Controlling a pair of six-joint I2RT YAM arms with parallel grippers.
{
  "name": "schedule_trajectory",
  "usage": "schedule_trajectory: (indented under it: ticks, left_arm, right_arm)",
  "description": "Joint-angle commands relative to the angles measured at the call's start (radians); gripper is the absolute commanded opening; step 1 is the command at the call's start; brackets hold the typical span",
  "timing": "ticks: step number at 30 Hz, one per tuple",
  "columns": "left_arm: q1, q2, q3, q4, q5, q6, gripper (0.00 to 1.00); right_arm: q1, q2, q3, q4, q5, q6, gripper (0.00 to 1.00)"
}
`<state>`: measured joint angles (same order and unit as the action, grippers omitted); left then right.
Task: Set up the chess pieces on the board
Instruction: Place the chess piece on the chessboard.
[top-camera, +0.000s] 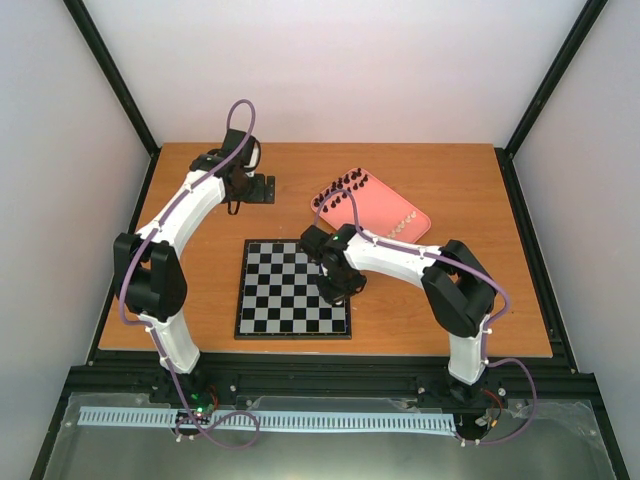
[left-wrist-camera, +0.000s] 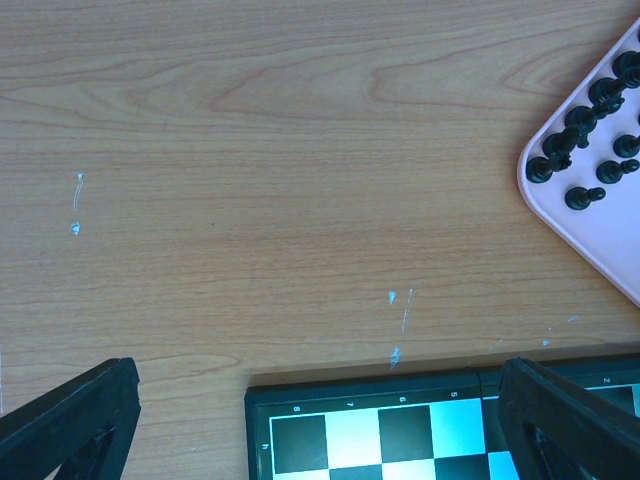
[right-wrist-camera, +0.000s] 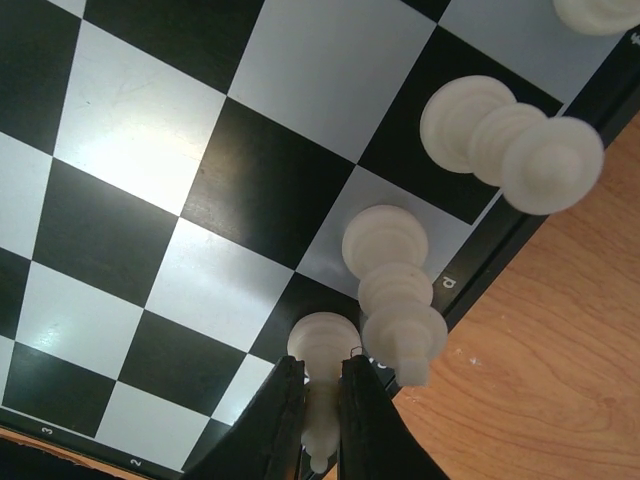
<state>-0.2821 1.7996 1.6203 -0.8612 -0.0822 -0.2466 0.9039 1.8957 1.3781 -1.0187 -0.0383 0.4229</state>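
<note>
My right gripper (right-wrist-camera: 322, 378) is shut on a cream-white chess piece (right-wrist-camera: 322, 342). The piece's base rests on a black square in the edge row of the board (right-wrist-camera: 140, 120). Two more cream-white pieces (right-wrist-camera: 395, 290) (right-wrist-camera: 500, 140) stand upright in the same row beside it, and a third (right-wrist-camera: 600, 12) shows partly at the top corner. From above, the right gripper (top-camera: 335, 290) is over the board's (top-camera: 280, 300) right side. My left gripper (top-camera: 262, 188) hangs open over bare table past the board's far edge (left-wrist-camera: 380, 398), its fingers (left-wrist-camera: 75, 410) wide apart with nothing between them.
A pink tray (top-camera: 390, 205) lies at the back right, with a row of black pieces (top-camera: 340, 188) and some white pieces (top-camera: 400, 226) on it. Its corner (left-wrist-camera: 600, 255) with black pieces (left-wrist-camera: 575, 140) shows in the left wrist view. Black frame posts stand at the table's far corners.
</note>
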Motion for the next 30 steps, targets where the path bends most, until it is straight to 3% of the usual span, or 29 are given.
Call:
schedule_trajectory:
  ticks: [1, 5, 12, 17, 20, 30]
  left_arm:
    - [-0.002, -0.027, 0.004, 0.008, -0.001, 0.003, 1.00]
    - [-0.002, -0.026, 0.006, 0.006, -0.001, 0.003, 1.00]
    - [-0.001, -0.022, 0.010, 0.006, -0.002, 0.000, 1.00]
    - [-0.001, -0.025, 0.010, 0.007, -0.002, 0.000, 1.00]
    - [-0.001, -0.025, 0.009, 0.007, -0.003, 0.000, 1.00]
    - [-0.002, -0.029, 0.025, 0.004, 0.003, -0.002, 1.00]
  right_arm:
    - [0.009, 0.019, -0.010, 0.010, 0.015, -0.009, 0.04]
    - [0.009, 0.017, -0.012, 0.012, 0.018, -0.011, 0.10]
    - [0.010, -0.004, -0.020, 0.021, -0.017, -0.034, 0.33]
    - [0.010, -0.022, -0.019, 0.012, -0.025, -0.044, 0.35]
    - [0.010, -0.051, -0.003, 0.001, -0.032, -0.049, 0.42]
    - [0.003, -0.190, 0.135, -0.192, 0.024, -0.067, 0.64]
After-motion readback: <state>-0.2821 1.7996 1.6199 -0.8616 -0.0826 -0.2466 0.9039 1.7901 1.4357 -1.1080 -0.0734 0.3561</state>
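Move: The dark square on the board's right-hand column, third from the near corner, lies straight under the right hand, about 3 cm below the pads holding the white piece. One white piece stands about 3 cm farther out, level left-right, and another some 6 cm out in the same line. The board's middle is about 10 cm left and 3 cm ahead. From the left hand that square lies roughly 23 cm back, 18 cm right and 15 cm below. The right hand stays almost in place over the third square, settling by only about half a centimetre while its fingers, shut on the white piece at first, open and let go of it. With the fingers still spreading to a little over half open, it then rises quickly, nearly straight up and away from the piece by about 5 cm, with a slight wrist turn of about 5 degrees. ##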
